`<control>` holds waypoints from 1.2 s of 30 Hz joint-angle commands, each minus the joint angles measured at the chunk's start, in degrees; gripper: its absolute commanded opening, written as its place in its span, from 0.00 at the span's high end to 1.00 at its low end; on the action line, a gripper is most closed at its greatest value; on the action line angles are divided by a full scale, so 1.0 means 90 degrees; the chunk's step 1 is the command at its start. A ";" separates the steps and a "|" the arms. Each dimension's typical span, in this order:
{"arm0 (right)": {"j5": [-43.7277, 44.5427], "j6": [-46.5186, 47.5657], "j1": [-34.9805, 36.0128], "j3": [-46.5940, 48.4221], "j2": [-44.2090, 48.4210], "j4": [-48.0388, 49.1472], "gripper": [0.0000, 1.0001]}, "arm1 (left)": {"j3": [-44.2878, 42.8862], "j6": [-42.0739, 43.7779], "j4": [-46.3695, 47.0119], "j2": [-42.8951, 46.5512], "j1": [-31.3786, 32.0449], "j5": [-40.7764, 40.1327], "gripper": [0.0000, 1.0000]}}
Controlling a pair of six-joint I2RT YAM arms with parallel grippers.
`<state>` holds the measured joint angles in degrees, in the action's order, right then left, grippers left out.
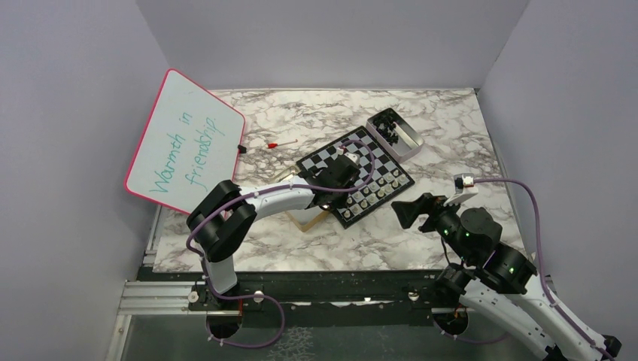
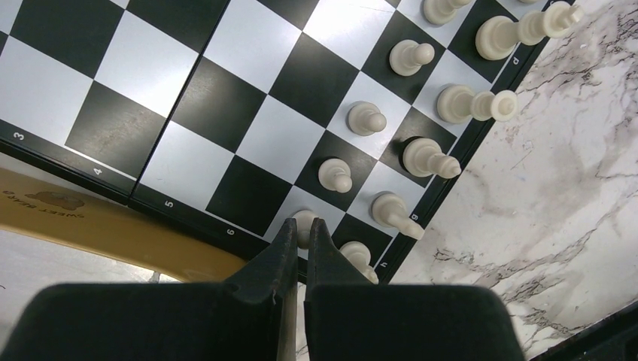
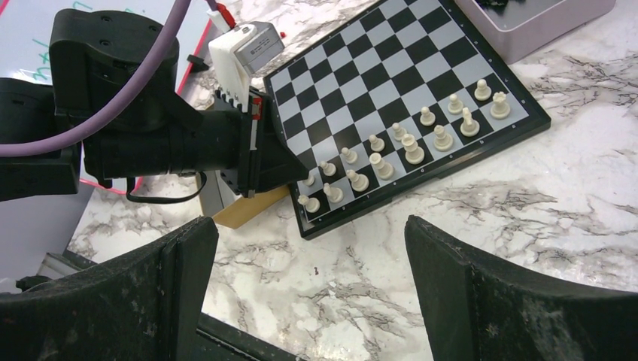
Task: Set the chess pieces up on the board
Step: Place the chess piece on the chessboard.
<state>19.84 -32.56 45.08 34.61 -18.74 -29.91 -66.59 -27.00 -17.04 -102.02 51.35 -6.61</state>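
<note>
The chequered board lies in the middle of the marble table. Several white chess pieces stand in two rows along its near-right edge. My left gripper reaches over the board's near corner. In the left wrist view it is shut in front of a white pawn standing on a white square by the rim, near files g and h. Other white pieces stand beyond it. My right gripper is open and empty above bare marble, right of the board; the right wrist view shows the board ahead.
A metal tin with black pieces stands off the board's far right corner and shows in the right wrist view. A pink-framed whiteboard leans at the left. A red-tipped stick lies left of the board. A tan box sits at the board's near-left edge.
</note>
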 commanded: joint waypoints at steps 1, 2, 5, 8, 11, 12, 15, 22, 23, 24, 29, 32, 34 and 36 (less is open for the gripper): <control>0.0130 -0.0003 0.0049 0.0128 -0.0041 -0.0001 0.00 | -0.0101 0.0028 -0.0065 -0.0045 0.0022 0.0100 0.95; 0.0130 -0.0005 0.0050 0.0129 -0.0046 0.0003 0.00 | -0.0110 0.0031 -0.0077 -0.0051 0.0025 0.0108 0.95; 0.0135 -0.0006 0.0050 0.0118 -0.0046 0.0016 0.00 | -0.0143 0.0074 -0.0112 -0.0078 0.0033 0.0129 0.93; 0.0134 -0.0014 0.0049 0.0088 -0.0047 0.0035 0.00 | -0.0191 0.0123 -0.0187 -0.0108 0.0053 0.0129 0.91; 0.0130 -0.0014 0.0047 0.0080 -0.0060 0.0045 0.00 | -0.0241 0.0165 -0.0242 -0.0137 0.0071 0.0153 0.89; 0.0125 -0.0015 0.0049 0.0073 -0.0064 0.0043 0.00 | -0.0254 0.0173 -0.0250 -0.0139 0.0080 0.0157 0.86; 0.0125 -0.0011 0.0044 0.0070 -0.0071 0.0041 0.00 | -0.0315 0.0171 -0.0297 -0.0139 0.0093 0.0166 0.77; 0.0092 -0.0066 0.0045 -0.0050 -0.0108 0.0040 0.00 | -0.0538 0.0093 -0.0434 0.0132 0.0101 0.0256 0.66; 0.0083 -0.0073 0.0049 -0.0080 -0.0126 0.0031 0.00 | -0.0589 0.0083 -0.0466 0.0192 0.0098 0.0235 0.64; 0.0061 -0.0094 0.0050 -0.0095 -0.0154 0.0012 0.00 | -0.0646 0.0081 -0.0504 0.0254 0.0095 0.0214 0.63; -0.0040 -0.0202 0.0045 -0.0145 -0.0309 -0.0026 0.00 | -0.0938 0.0071 -0.0659 0.0637 0.0095 0.0075 0.59; -0.0041 -0.0312 0.0047 -0.0125 -0.0393 -0.0082 0.00 | -0.1027 0.0052 -0.0675 0.0984 0.0095 0.0026 0.55; -0.0036 -0.0362 0.0044 -0.0130 -0.0445 -0.0049 0.00 | -0.1039 0.0042 -0.0666 0.1277 0.0095 -0.0014 0.51; -0.0050 -0.0428 0.0050 -0.0070 -0.0505 -0.0073 0.00 | -0.1039 0.0079 -0.0649 0.1577 0.0095 -0.0005 0.45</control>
<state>19.75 -34.52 45.08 33.67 -22.55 -29.95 -73.87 -26.33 -22.87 -94.52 51.88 -5.58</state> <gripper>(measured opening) 0.998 0.490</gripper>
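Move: Between the left fingertips is the white pawn, on the outermost square of the pawn row, its middle about 1 cm below the hand point. The next pawn stands about 2 cm ahead and 2 cm right of the hand, the corner piece some 2 cm back and 2 cm right; the tan box's middle lies roughly 12 cm left and 1 cm ahead. From the right hand that pawn is about 10 cm ahead, 18 cm left and 20 cm down. Easing down barely half a centimetre, the left hand opens its fingers off the pawn on its light square, then climbs with growing speed, about 9 cm straight up off the board with a drift of some 1.5 cm to the right. The fingers keep spreading to about half open. The empty right hand, wide open, sinks about 2 cm late on. ##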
